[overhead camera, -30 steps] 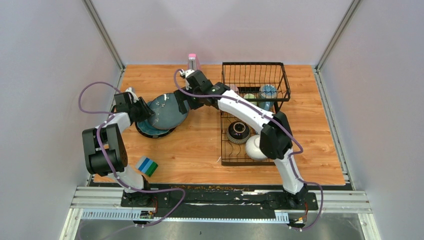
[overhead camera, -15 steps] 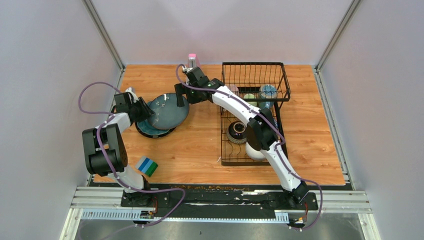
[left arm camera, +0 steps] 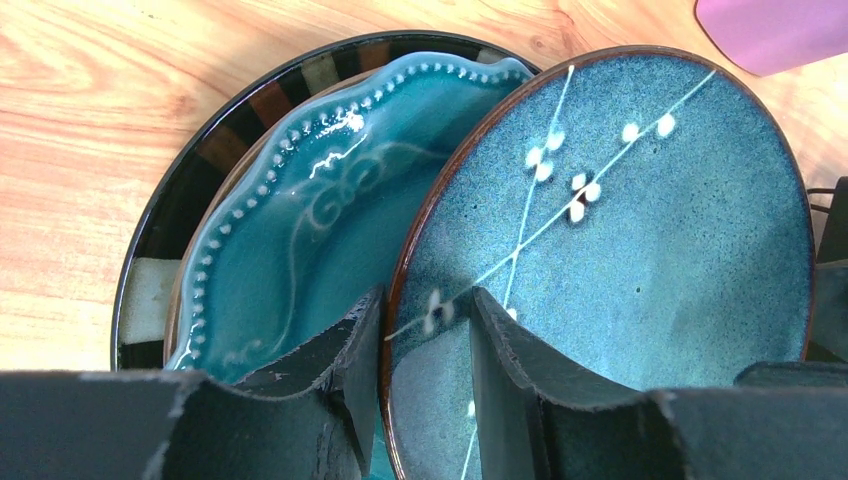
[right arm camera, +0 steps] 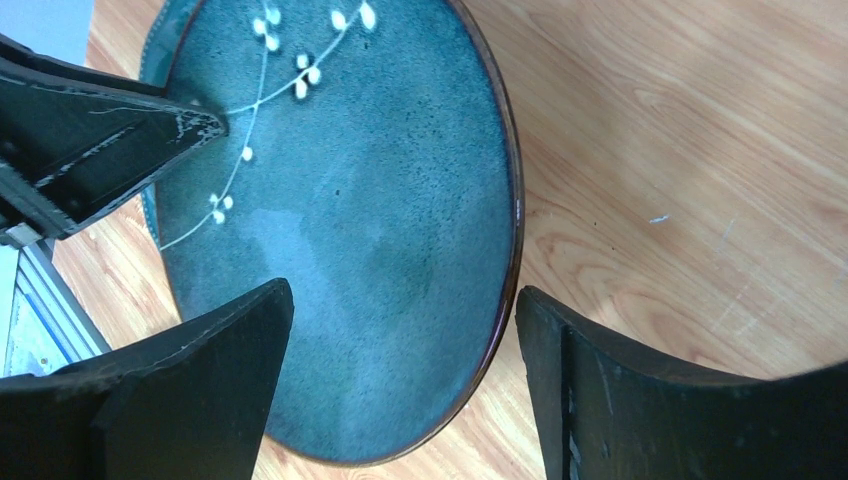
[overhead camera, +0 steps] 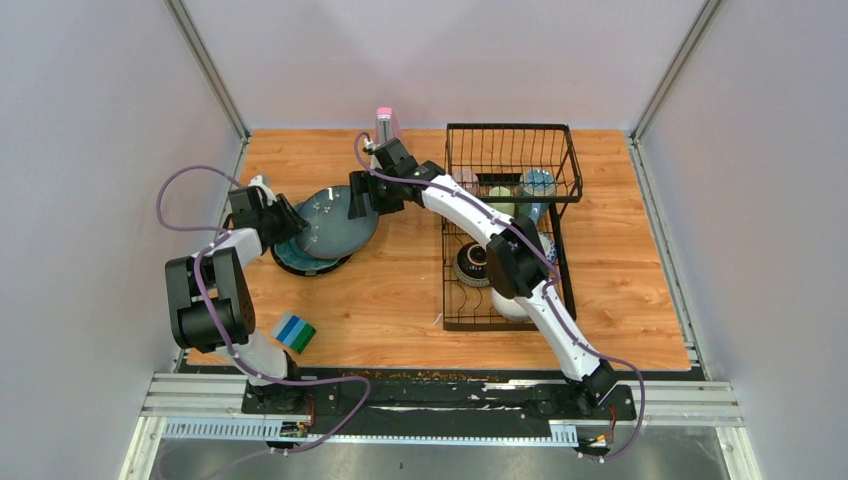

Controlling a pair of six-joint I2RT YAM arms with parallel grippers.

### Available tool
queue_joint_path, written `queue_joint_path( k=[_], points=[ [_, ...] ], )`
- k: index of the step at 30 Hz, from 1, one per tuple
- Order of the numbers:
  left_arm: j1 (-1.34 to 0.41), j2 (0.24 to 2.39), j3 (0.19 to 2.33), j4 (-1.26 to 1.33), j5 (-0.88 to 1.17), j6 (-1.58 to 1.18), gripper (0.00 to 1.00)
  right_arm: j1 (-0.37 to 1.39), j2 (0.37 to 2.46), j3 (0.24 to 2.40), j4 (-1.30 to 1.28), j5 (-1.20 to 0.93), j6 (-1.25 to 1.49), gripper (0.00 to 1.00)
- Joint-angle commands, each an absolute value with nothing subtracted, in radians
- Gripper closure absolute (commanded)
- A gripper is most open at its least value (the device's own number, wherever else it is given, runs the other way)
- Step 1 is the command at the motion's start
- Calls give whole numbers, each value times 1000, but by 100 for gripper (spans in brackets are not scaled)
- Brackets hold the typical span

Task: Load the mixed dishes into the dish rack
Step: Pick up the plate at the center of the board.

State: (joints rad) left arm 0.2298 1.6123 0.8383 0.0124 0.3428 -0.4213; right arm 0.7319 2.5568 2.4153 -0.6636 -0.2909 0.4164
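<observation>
A blue-grey white-flecked plate (overhead camera: pixel 335 222) (left arm camera: pixel 620 230) (right arm camera: pixel 370 230) stands tilted on edge at the left of the table. My left gripper (overhead camera: pixel 283 222) (left arm camera: pixel 425 300) is part open around its near rim, one finger on each face. My right gripper (overhead camera: pixel 358 200) (right arm camera: pixel 400 295) is open and straddles the opposite rim. One of its fingers hangs over the plate's face, and the other stands just outside the rim with a gap. The black wire dish rack (overhead camera: pixel 556 262) stands to the right, holding a dark brown bowl (overhead camera: pixel 477 262), a white bowl (overhead camera: pixel 505 300) and mugs in its basket end.
Under the tilted plate lies a teal plate (left arm camera: pixel 300 230) on a dark striped plate (left arm camera: pixel 170 210) (overhead camera: pixel 300 264). A pink metronome (overhead camera: pixel 384 122) stands behind my right gripper. A blue-green striped block (overhead camera: pixel 295 333) lies near the left arm's base.
My right gripper has shifted a little back and left along the plate's far rim, and its jaws have narrowed slightly. The left gripper and the plate have stayed put.
</observation>
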Motion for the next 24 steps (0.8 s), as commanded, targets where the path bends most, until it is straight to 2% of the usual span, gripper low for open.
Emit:
queue_joint_path(
  k=[1,5,9,12,15,20,24],
  points=[
    [221,1625,804,-14,353,-424,58,721,2577,2458,-603,-348,454,24],
    [221,1625,790,-5,371,-438,58,721,2574,2456,-585,-393,469,34],
    [221,1624,776,35,390,-451,59,721,2569,2457,-558,-443,488,39],
    [222,1627,759,60,407,-464,59,721,2560,2456,-548,-471,504,48],
    [222,1626,743,80,429,-471,60,721,2540,2447,-536,-489,508,50],
    [221,1607,720,135,467,-495,60,721,2499,2442,-514,-517,522,59],
    [222,1593,716,149,478,-507,61,723,2469,2431,-494,-540,538,59]
  ],
)
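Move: The plate at the centre of the board is already held by the left hand at its left rim; its middle lies some 8 cm right of that hand and 1 cm ahead. For the open right hand, straddling the far right rim, the middle is about 5 cm left, 4 cm back and slightly below. From the right hand, the pink metronome stands roughly 7 cm farther out and 5 cm right, and the teal plate below lies about 11 cm left, 8 cm back. Staying almost in place at the plate's far right rim, the right hand shuts its fingers from wide open to about half that, one above the plate and the other at its outer edge, rising barely 1 cm at the end. The left hand keeps its pinch on the left rim, tilting up about 5 degrees. ##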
